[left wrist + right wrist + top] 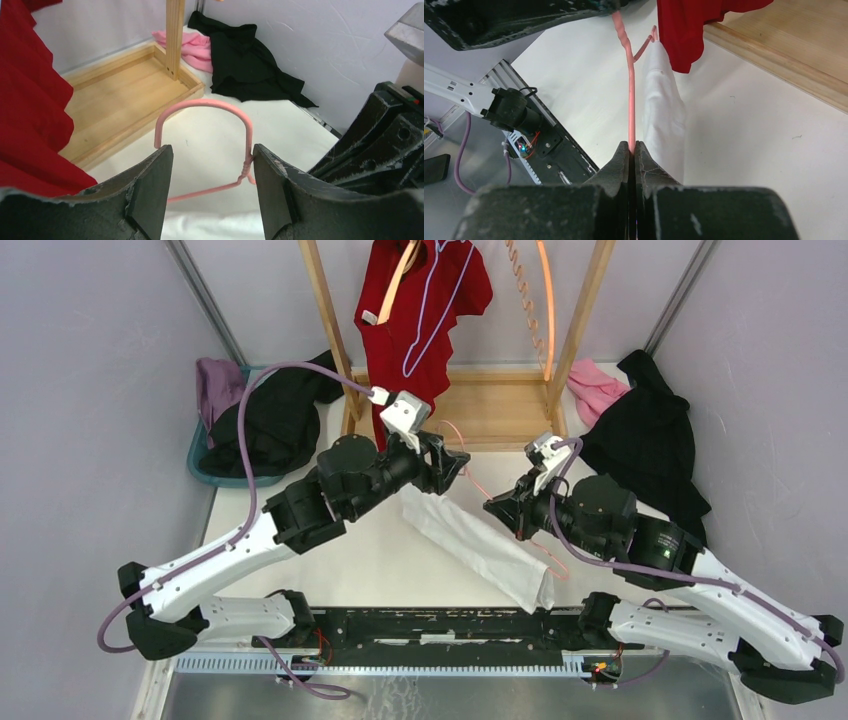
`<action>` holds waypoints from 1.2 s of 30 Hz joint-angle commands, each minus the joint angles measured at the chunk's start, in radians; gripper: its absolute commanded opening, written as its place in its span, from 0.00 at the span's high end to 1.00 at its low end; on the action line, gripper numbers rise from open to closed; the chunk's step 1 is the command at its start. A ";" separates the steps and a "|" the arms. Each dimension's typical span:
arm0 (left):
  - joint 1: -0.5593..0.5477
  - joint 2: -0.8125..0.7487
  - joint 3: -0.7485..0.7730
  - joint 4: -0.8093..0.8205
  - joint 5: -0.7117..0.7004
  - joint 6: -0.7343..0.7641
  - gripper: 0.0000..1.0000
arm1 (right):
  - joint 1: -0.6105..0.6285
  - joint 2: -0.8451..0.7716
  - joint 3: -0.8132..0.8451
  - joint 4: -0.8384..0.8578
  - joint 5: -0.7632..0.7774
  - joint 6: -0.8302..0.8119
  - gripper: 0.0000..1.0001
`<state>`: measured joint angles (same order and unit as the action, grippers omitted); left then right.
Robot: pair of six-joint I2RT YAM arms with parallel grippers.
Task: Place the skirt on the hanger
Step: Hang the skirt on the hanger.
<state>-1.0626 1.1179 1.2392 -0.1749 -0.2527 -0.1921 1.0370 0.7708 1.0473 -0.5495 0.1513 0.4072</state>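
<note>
A white skirt [480, 540] hangs above the table, threaded on a pink wire hanger [478, 483]. My right gripper [497, 508] is shut on one wire arm of the hanger [631, 100], with the skirt [664, 115] draped just to the right of the wire. My left gripper [455, 465] is open around the hanger's hook [210, 103]. The twisted neck of the hook rests against the inner face of the right finger [270, 185]; the left finger [150, 185] stands apart from the wire. A strip of skirt [210, 227] shows below the jaws.
A wooden rack [490, 405] stands at the back with a red garment [420, 310] hanging on it. At the left a teal bin [200, 465] holds black and purple clothes. A pink cloth [597, 385] and a black garment [650, 440] lie at the right.
</note>
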 commanded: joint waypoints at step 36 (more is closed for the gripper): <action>0.070 -0.177 -0.136 -0.519 -0.329 -0.368 0.01 | 0.005 0.255 0.709 -0.194 0.446 -0.286 0.99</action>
<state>-1.0069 0.9234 1.1446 -0.7238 -0.6476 -0.5060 1.0389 0.9928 1.6455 -0.8295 0.4805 0.1967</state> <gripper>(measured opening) 0.988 0.038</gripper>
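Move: The hook of the pink hanger stands between my left hand's open fingers, about 2 cm ahead and 4 cm up; the white skirt hangs 6 cm back, 4 cm right and 19 cm below that hand. My right hand holds the hanger's shoulder wire. From it, the rack's free gap is roughly 27 cm ahead, 3 cm left and 15 cm up, the red garment 26 cm ahead and 12 cm left, 5 cm up. I back my left hand off the hook and swing it about 14 cm left, opening the fingers wide and turning counter-clockwise some 30 degrees, rising briefly before sinking to 9 cm lower. My right hand keeps its pinch and lifts hanger and skirt about 13 cm, first drifting right, then forward towards the rack as it tips up and turns clockwise. ##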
